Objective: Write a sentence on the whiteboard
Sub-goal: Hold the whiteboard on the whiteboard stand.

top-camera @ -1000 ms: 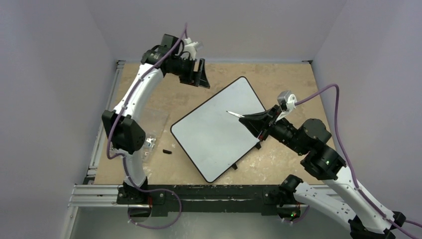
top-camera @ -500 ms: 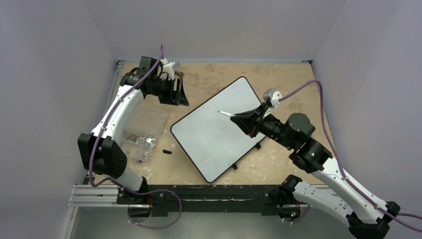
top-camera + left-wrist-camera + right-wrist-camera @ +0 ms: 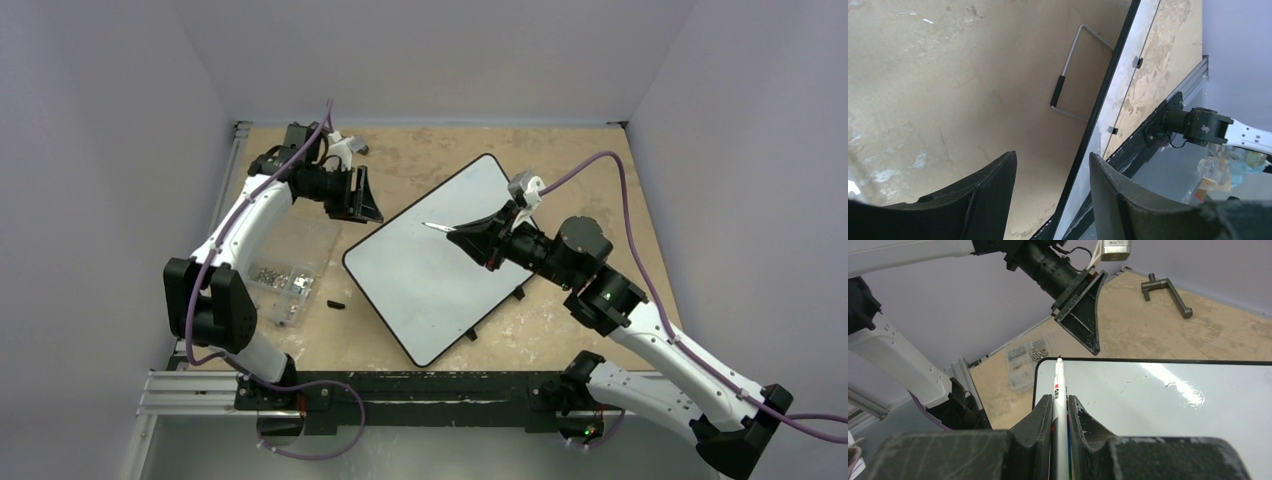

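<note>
The whiteboard point(image 3: 430, 275) lies tilted on the table, its white face blank, with no sentence in view on it. My right gripper point(image 3: 462, 232) is shut on a white marker point(image 3: 1058, 385). The marker's tip point(image 3: 426, 224) points left over the board's upper middle; whether it touches the surface I cannot tell. My left gripper point(image 3: 372, 210) hovers just off the board's upper-left edge. It is open with nothing between its fingers. In the left wrist view the left gripper point(image 3: 1052, 156) frames the whiteboard's black rim point(image 3: 1108, 90).
A clear plastic box of screws point(image 3: 285, 272) sits left of the board, with a small black cap point(image 3: 336, 303) beside it. A grey crank handle point(image 3: 1168, 290) lies near the back wall. The arms' black base rail point(image 3: 420, 390) runs along the near edge.
My left arm has swung down and toward the board's upper-left edge, its jaws narrowing. My right gripper has carried the marker leftward across the board.
</note>
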Controlling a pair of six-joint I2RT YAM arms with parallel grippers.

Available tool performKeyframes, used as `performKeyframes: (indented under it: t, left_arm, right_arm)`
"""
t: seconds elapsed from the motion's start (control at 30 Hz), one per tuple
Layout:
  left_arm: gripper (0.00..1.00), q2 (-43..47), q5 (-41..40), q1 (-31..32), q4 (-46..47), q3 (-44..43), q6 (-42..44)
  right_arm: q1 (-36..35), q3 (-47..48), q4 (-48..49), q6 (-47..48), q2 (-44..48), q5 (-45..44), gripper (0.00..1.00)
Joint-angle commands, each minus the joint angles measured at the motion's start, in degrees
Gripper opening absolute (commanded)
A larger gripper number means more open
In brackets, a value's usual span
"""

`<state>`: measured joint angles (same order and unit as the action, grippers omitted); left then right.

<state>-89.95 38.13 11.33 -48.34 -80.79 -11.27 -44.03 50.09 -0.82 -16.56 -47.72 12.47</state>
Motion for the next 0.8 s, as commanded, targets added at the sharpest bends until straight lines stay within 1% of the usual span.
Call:
performKeyframes:
  t: [0.0, 0.17, 0.43, 0.63, 0.77]
  left_arm:
    - [0.53, -2.21, 6.98, 0.07, 1.95, -1.47, 1.03]
    - [0.47, -4.3, 9.44, 0.46, 1.86, -1.66, 1.29]
    - [0.45, -6.6, 10.4, 3.02, 0.44, -2.87, 2.71]
    - [0.36, -7.81, 13.45, 4.12, 0.48, -3.58, 3.12]
    - [0.31, -8.62, 13.9, 5.21, -0.27, -4.51, 3.98]
  right_arm:
    - [-0.04, -1.01, 4.2, 0.62, 0.63, 2.36, 0.0]
    - [-0.13, -1.71, 3.8, 1.29, 1.85, 3.25, 0.0]
    - [-0.09, -2.77, 3.11, 1.43, 3.43, 3.68, 0.0]
    - [-0.09, -3.36, 2.93, 1.35, 3.95, 4.13, 0.0]
    - [-0.09, -3.68, 3.04, 1.65, 3.9, 5.13, 0.0]
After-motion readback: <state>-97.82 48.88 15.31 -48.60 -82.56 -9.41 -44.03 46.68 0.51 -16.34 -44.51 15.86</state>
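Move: The nearest stretch of the whiteboard's raised edge lies about 5 cm to the left hand's right, 1 cm back and 3 cm below. The board's middle is some 15 cm right, 6 cm back and 10 cm below that hand. The marker in the right fingers is roughly 15 cm right, 11 cm back and 14 cm above the left hand. From the right hand, the board's middle is about 6 cm ahead, 1 cm left and 25 cm below. The half-open left hand slides about 4.5 cm to the right, easing down some 2 cm at first and then drawing back about 1.5 cm, to bring its fingers astride the whiteboard's raised edge, one over the white face and one behind. It turns about 10 degrees clockwise on the way while its fingers narrow from a bit over half open to about a third, and the right hand keeps its grip on the marker above the board, drifting back about 1.5 cm. ##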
